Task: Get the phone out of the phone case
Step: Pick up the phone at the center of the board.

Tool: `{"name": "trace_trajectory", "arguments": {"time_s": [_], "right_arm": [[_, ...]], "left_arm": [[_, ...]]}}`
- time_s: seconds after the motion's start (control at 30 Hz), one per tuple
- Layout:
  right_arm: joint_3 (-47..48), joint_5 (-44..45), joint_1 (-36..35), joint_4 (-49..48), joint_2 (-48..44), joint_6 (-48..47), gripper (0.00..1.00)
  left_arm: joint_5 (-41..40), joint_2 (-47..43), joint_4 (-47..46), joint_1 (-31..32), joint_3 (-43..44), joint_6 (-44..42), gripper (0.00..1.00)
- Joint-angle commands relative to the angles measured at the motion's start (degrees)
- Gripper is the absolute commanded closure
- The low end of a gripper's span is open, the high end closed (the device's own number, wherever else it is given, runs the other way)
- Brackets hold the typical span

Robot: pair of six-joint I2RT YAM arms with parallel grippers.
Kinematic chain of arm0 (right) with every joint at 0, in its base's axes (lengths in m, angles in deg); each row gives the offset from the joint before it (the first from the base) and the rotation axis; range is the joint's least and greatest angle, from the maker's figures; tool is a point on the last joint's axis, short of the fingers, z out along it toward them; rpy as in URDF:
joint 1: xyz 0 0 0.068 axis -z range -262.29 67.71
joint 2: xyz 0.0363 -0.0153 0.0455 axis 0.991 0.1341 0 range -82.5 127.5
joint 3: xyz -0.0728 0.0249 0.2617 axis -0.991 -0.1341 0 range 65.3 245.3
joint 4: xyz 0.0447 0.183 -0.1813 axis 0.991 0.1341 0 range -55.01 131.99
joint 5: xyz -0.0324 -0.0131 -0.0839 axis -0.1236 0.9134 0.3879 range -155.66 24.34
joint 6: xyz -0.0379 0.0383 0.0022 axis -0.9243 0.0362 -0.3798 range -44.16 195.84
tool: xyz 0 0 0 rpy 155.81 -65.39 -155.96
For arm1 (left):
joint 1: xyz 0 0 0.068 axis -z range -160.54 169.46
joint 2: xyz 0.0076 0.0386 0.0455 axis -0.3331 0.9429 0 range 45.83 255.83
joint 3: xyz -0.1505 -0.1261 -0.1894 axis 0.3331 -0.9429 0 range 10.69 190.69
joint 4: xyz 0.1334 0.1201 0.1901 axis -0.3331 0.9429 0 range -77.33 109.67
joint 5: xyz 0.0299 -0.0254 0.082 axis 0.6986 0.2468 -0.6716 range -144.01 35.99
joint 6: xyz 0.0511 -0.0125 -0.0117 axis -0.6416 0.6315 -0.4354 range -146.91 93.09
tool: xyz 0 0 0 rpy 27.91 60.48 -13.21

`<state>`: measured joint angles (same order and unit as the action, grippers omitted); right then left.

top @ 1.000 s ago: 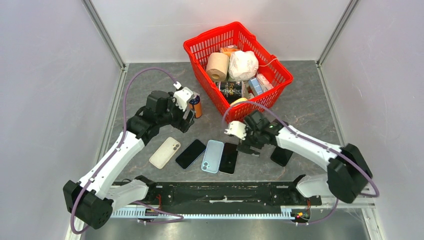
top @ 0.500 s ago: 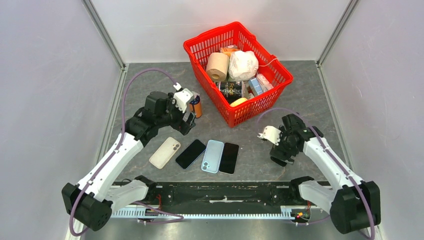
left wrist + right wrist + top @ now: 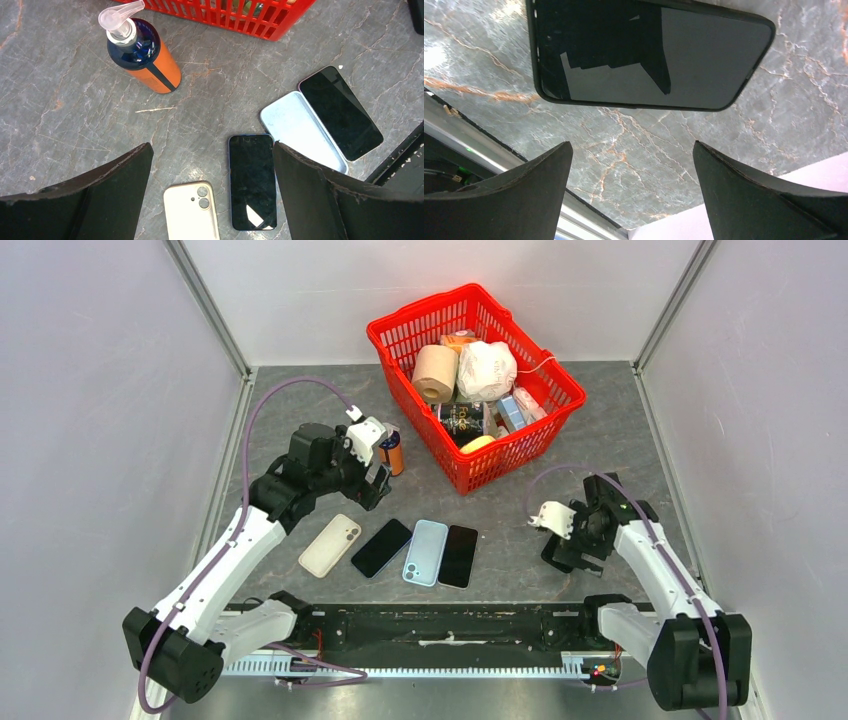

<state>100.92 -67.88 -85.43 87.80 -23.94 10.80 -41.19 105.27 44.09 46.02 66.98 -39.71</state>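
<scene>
Four flat pieces lie in a row near the front edge: a cream-cased phone [image 3: 330, 545] [image 3: 192, 212] face down, a black phone [image 3: 381, 547] [image 3: 252, 187] face up, a light blue case [image 3: 425, 552] [image 3: 302, 130] with a raised rim, and another black phone [image 3: 458, 556] [image 3: 340, 112]. My left gripper [image 3: 378, 485] [image 3: 210, 150] hangs open above the table behind the cream phone, holding nothing. At the right, a black phone with a dark rim [image 3: 553, 552] [image 3: 649, 55] lies screen up. My right gripper [image 3: 573, 545] [image 3: 631, 145] hovers open just beside it, empty.
An orange and blue pump bottle [image 3: 392, 452] [image 3: 145, 52] stands close to my left gripper. Behind it is a red basket [image 3: 400, 325] [image 3: 280, 22] filled with rolls and packets. The table's front rail [image 3: 450, 625] and right wall [image 3: 804, 185] are near my right gripper.
My right arm has swung from the middle row of phones over to the black phone at the right. My left gripper has opened a little wider and stayed in place.
</scene>
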Motion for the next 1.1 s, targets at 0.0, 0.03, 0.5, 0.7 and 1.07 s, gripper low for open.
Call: {"name": "trace_trajectory", "arguments": {"time_s": [0.0, 0.03, 0.5, 0.7, 1.07], "right_arm": [[-1.7, -2.6, 0.2, -2.7, -0.7, -1.2, 0.03], [-1.9, -3.1, 0.2, -3.4, -0.6, -0.9, 0.03], [-2.1, -9.5, -3.6, -11.1, 4.3, 5.6, 0.03], [-0.6, -9.4, -10.0, -13.8, 7.3, 11.8, 0.03], [1.2, -1.9, -12.4, -7.3, 3.6, 7.2, 0.03]], "left_arm": [[1.6, -0.3, -0.9, -0.4, 0.9, -0.3, 0.04], [1.6, -0.3, -0.9, -0.4, 0.9, -0.4, 0.04], [0.9, 0.1, -1.6, -0.4, 0.8, -0.2, 0.04], [0.8, 0.2, -2.0, -0.4, 0.4, -0.2, 0.04], [-0.1, -1.0, -1.8, -0.3, -1.0, -0.6, 0.04]]}}
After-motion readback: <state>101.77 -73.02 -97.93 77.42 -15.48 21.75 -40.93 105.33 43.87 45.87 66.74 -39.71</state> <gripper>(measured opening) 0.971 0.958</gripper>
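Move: The black phone still in its case lies about 5 cm to the right hand's left and 4 cm ahead, some 4 cm below. The bare black phone is about 35 cm to this hand's left and 1 cm back; the light-blue case, about 43 cm left and 1 cm ahead. From the left hand the cased phone lies roughly 48 cm right, 8 cm back and 19 cm below. The open right hand sweeps about 7 cm left and 3 cm forward, dipping slightly, over the cased phone. ##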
